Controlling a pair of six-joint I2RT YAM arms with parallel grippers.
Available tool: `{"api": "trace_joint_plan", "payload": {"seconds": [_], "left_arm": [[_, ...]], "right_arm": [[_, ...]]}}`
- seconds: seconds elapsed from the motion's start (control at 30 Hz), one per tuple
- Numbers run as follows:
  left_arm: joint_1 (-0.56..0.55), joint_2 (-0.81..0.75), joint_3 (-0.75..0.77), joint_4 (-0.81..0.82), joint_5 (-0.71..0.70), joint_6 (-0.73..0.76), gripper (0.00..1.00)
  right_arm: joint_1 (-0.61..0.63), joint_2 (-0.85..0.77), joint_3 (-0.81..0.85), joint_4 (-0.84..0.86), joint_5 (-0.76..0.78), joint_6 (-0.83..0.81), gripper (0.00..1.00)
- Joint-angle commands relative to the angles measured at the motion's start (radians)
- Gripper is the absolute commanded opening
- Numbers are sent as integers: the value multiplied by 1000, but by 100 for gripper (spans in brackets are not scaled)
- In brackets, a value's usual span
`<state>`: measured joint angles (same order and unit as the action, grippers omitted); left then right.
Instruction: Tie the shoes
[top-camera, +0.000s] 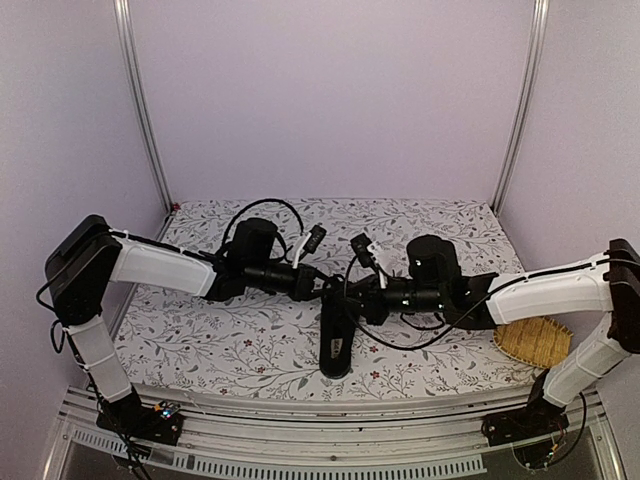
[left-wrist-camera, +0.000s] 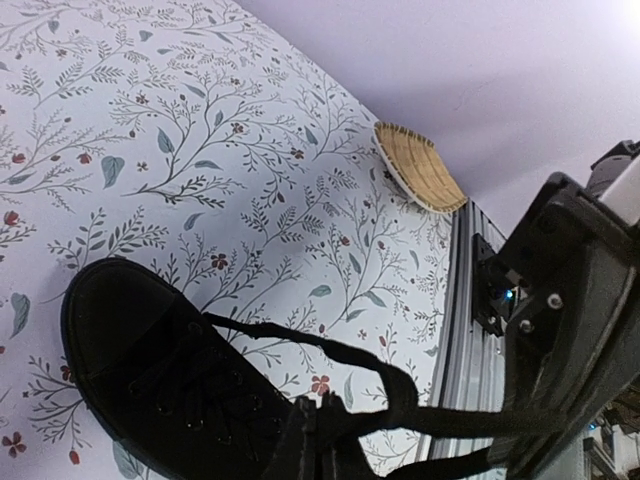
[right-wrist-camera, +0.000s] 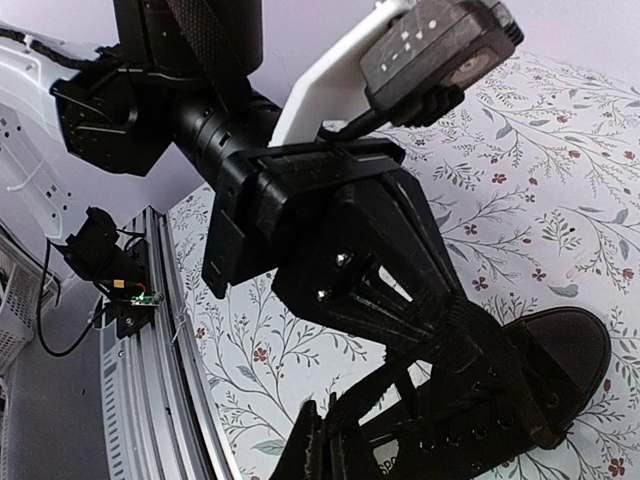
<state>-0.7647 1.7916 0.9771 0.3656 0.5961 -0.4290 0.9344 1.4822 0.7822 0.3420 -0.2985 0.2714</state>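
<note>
The black shoe (top-camera: 335, 340) lies mid-table, its pale insole label showing. Both grippers meet above its laced front. In the left wrist view the shoe (left-wrist-camera: 150, 370) fills the lower left, and a thin black lace (left-wrist-camera: 279, 331) runs from its eyelets in a loop to my left gripper (left-wrist-camera: 318, 402), which is shut on it. In the right wrist view my right gripper (right-wrist-camera: 320, 408) is shut on another stretch of lace (right-wrist-camera: 376, 376) leading up from the shoe (right-wrist-camera: 545, 375). The left gripper's body (right-wrist-camera: 340, 240) hangs close above. From the top, the left gripper (top-camera: 328, 286) and right gripper (top-camera: 352, 294) nearly touch.
A woven straw mat (top-camera: 535, 340) lies at the table's right edge, under the right forearm, also seen as the straw mat (left-wrist-camera: 415, 165). The floral tablecloth (top-camera: 230, 330) covers the table. An aluminium rail (top-camera: 330, 435) runs along the near edge. Walls close in on three sides.
</note>
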Motion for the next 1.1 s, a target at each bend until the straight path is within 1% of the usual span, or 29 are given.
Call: {"api": "trace_joint_plan", "payload": {"seconds": [0.0,0.2,0.4,0.63,0.8,0.9,1.0,1.07], "left_arm": [[5,-9,24,-9,-17,-20,0],[4,-4,35,-26,-20,-23,0],[5,3,47,-42,-21,-23,0],[5,5,60,-49,-25,-36,0],[4,6,64,-50,-27,-44,0],[5,5,64,-49,-26,-48,0],[5,5,63,-47,-28,-54,0],[5,5,62,-47,-28,-57,0]], "right_arm": [[42,55,38,89,123,-30,2],[62,96,31,155,206,-49,2],[85,133,51,160,291,-111,2],[95,180,25,165,325,-141,2],[103,219,2,188,349,-127,2],[104,249,15,191,370,-121,2],[106,291,33,189,426,-116,2],[106,314,42,185,494,-107,2]]}}
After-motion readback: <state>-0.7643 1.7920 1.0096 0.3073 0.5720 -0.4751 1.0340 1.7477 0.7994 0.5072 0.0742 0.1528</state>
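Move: The right fingers, already shut on a lace, are heading for the shoe's tongue, some 5 cm ahead, 2 cm to their left and 10 cm below. The left fingertips holding the other lace stand about 5 cm ahead, 4 cm left and 3 cm below the right hand. The shoe's toe lies some 17 cm ahead, 3 cm left and 13 cm below the right hand. From the left hand, the tongue is level, 2 cm right and 7 cm below. With the lace still pinched, the right hand closes in on the near side of the left gripper, easing forward and left about 3 cm as it starts to sink, then drops more steeply towards the shoe's tongue, about 8 cm down in all. Its fingers dip and swing clockwise roughly 10 degrees each. The left hand stays in place above the shoe and keeps its pinch on its lace. ##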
